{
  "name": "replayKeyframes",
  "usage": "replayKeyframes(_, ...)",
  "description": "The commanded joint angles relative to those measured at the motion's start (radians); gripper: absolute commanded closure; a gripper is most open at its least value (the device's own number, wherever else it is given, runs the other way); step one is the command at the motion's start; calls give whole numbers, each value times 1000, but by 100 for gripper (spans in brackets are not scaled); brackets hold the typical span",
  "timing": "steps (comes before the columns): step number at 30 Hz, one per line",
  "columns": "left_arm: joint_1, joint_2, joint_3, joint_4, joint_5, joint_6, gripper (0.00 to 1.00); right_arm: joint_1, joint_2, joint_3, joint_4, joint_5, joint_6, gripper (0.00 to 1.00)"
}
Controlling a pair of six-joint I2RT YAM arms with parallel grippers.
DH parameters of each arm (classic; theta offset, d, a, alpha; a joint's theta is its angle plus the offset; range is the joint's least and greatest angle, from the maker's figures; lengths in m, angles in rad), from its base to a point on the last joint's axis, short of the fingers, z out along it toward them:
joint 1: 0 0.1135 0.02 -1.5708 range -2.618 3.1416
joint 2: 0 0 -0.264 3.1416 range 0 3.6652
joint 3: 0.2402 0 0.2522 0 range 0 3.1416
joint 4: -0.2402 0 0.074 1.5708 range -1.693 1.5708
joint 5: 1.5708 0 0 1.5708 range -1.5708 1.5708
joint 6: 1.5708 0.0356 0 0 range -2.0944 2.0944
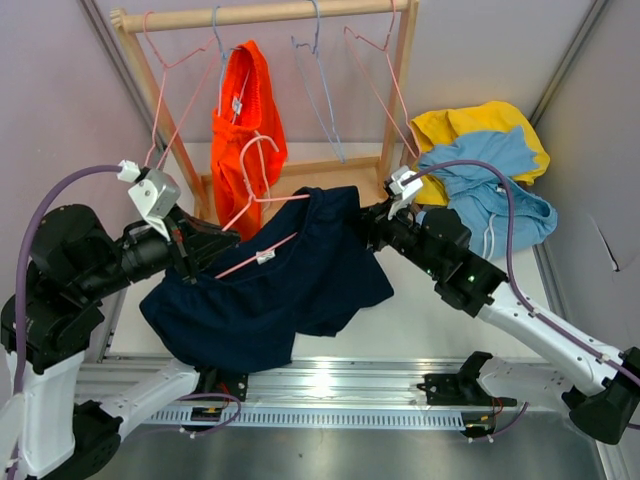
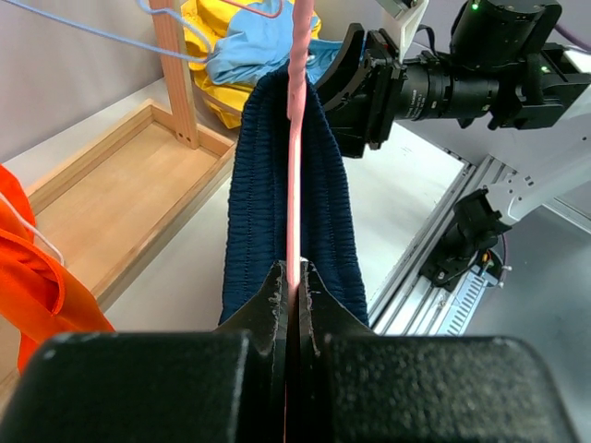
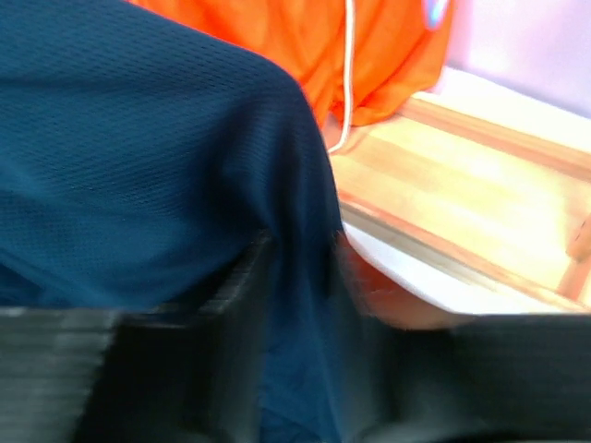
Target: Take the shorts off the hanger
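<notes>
Navy shorts hang over a pink wire hanger held out in front of the rack. My left gripper is shut on one of the hanger's sloping arms; in the left wrist view the pink wire runs straight out from between the closed jaws, with the ribbed waistband draped over it. My right gripper is at the far end of the waistband. In the blurred right wrist view, navy cloth fills the narrow gap between its fingers.
The wooden rack stands behind, with an orange garment and bare wire hangers on its rail. Its wooden base tray lies below. A pile of yellow and light blue clothes is at the back right. A metal rail runs along the near edge.
</notes>
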Motion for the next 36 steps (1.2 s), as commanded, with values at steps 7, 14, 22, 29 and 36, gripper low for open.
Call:
replayKeyframes(7,-4,23,43,100,9,-24,100,4,15,-41,112,3,9,100)
replayKeyframes(14,-5,-9,-7,74,-53,-16,100,-190,-16,35,30,106,8,100)
replayKeyframes(22,-4,-52,-58,60,-52,-21,100,-603,-22,104,16,-70,93,100)
replayKeyframes(29,-4,-46,-57,74,-105,-21,100,-628,-56,7,31,-100,132,100)
replayKeyframes(36,-5,-28,3,82,-173,-22,100,-629,-112,-104,42,-81,161,100)
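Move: The right fingers are half shut around the right-hand edge of the navy shorts, right at the hand point. Counted from this hand, the blue shorts piled on the basket lie about 22 cm ahead, 32 to the right and 25 below; the orange shorts hang some 26 ahead and 28 to the left, about level. From the left hand, which has the pink hanger, the same navy edge is roughly 11 ahead, 25 to the right and 10 below. Rightward and forward, towards the basket, goes the right hand once its fingers have finished shutting on the navy shorts' edge: about 15 cm right and 8 forward, arching up some 5 cm and sinking back, turning about 20 degrees clockwise. The left keeps its pinch on the pink hanger, easing a couple of centimetres forward and slightly down as the cloth is drawn off. ##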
